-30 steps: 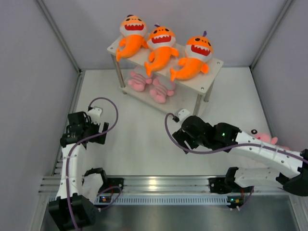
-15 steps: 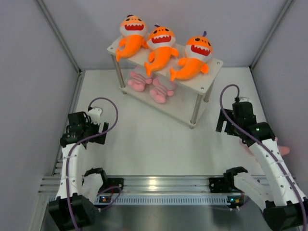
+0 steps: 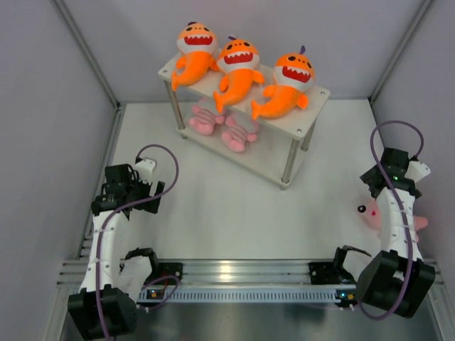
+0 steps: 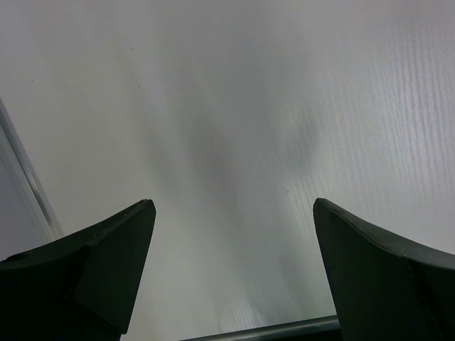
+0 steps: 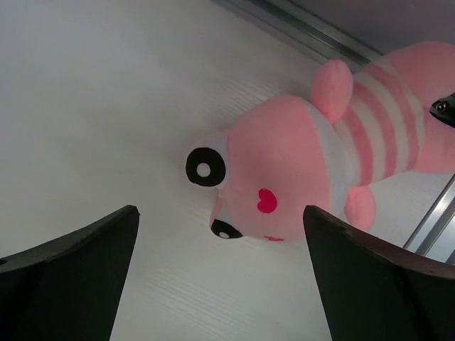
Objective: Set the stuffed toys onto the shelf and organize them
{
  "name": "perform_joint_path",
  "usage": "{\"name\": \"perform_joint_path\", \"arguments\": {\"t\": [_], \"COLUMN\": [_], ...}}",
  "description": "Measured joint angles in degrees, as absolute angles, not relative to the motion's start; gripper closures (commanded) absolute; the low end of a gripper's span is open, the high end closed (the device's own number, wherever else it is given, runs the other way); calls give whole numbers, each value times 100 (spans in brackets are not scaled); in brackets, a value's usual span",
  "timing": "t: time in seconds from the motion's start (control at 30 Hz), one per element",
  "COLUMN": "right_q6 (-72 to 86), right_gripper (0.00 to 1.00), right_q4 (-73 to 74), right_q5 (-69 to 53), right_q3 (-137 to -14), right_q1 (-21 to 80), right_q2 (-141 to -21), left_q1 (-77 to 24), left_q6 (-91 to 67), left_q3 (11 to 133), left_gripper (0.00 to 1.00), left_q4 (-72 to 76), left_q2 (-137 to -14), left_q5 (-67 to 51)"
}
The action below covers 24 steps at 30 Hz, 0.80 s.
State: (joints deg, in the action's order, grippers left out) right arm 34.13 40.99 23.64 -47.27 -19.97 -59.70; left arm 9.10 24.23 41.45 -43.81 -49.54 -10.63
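The white two-tier shelf [image 3: 311,111] stands at the back of the table. Three orange shark toys [image 3: 239,71] lie side by side on its top tier. Two pink striped toys [image 3: 237,134] lie on the lower tier. A third pink striped toy [image 5: 306,167] lies on the table at the right edge, its face [image 3: 370,211] showing beside my right arm. My right gripper [image 5: 220,210] hangs open just above and in front of that face, touching nothing; from above it shows at the right wall [image 3: 384,179]. My left gripper [image 4: 233,203] stands open over bare table at the left [image 3: 130,190].
Grey walls close in the table on the left, right and back. A metal rail [image 3: 234,271] with both arm bases runs along the near edge. The pink toy on the table lies close to the right wall's frame [image 5: 313,32].
My right arm has swung from the middle of the table to the right side, over the pink toy there, and its jaws have spread wider. The left arm has barely moved.
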Motion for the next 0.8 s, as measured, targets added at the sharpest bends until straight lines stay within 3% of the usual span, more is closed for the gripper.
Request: {"name": "perform_joint_path", "arguments": {"t": [0.27, 0.37, 0.4, 0.47, 0.5, 0.57, 0.6, 0.8], "right_q6": [3618, 3553, 3529, 3439, 3395, 3321, 3304, 3205], "right_gripper": [0, 19, 38, 58, 75, 96, 100, 100], "right_q4": [3640, 3426, 3334, 3140, 3046, 2818, 2735, 2687], "right_q5": [2591, 2554, 2526, 2392, 2340, 2187, 2115, 1236], "right_q3": [-4187, -4108, -4075, -3992, -3946, -3872, -3852, -3848], "right_q1": [-2399, -2445, -2451, -2493, -2519, -2596, -2615, -2630], "right_q2": [-6412, -6654, -6718, -6803, -6820, -6812, -6783, -6128], "left_q1": [862, 858, 856, 856, 856, 856, 856, 856], "left_q6": [2423, 2423, 2423, 2423, 2423, 2427, 2440, 2646], "left_q3": [4145, 4145, 4145, 4145, 4145, 4147, 4158, 4609], "left_gripper": [1, 1, 1, 1, 1, 1, 1, 4], "left_q4": [-4383, -4383, -4383, -4386, -4388, -4412, -4442, -4814], "left_q2": [-5013, -5013, -5013, -5013, -5013, -5013, -5013, -5011], "left_q5": [-1061, -1057, -1050, -1046, -1048, -1068, -1085, -1525]}}
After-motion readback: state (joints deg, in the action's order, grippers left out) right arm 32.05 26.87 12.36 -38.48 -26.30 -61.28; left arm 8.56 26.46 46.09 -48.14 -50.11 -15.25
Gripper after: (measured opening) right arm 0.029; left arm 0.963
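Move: The pink toy's middle lies some 6 cm back of the open right hand, about 5 cm to its right and 9 cm below. Its head is nearest, some 3 cm back, 1 cm right and 8 cm down. The shelf's near post stands about 30 cm to the hand's left and 2 cm farther out. From the left hand, the toy is about 72 cm right and 6 cm back. The right hand sinks about 6.5 cm, pinches the pink toy's head, then rises some 2.5 cm, drifting forward. ##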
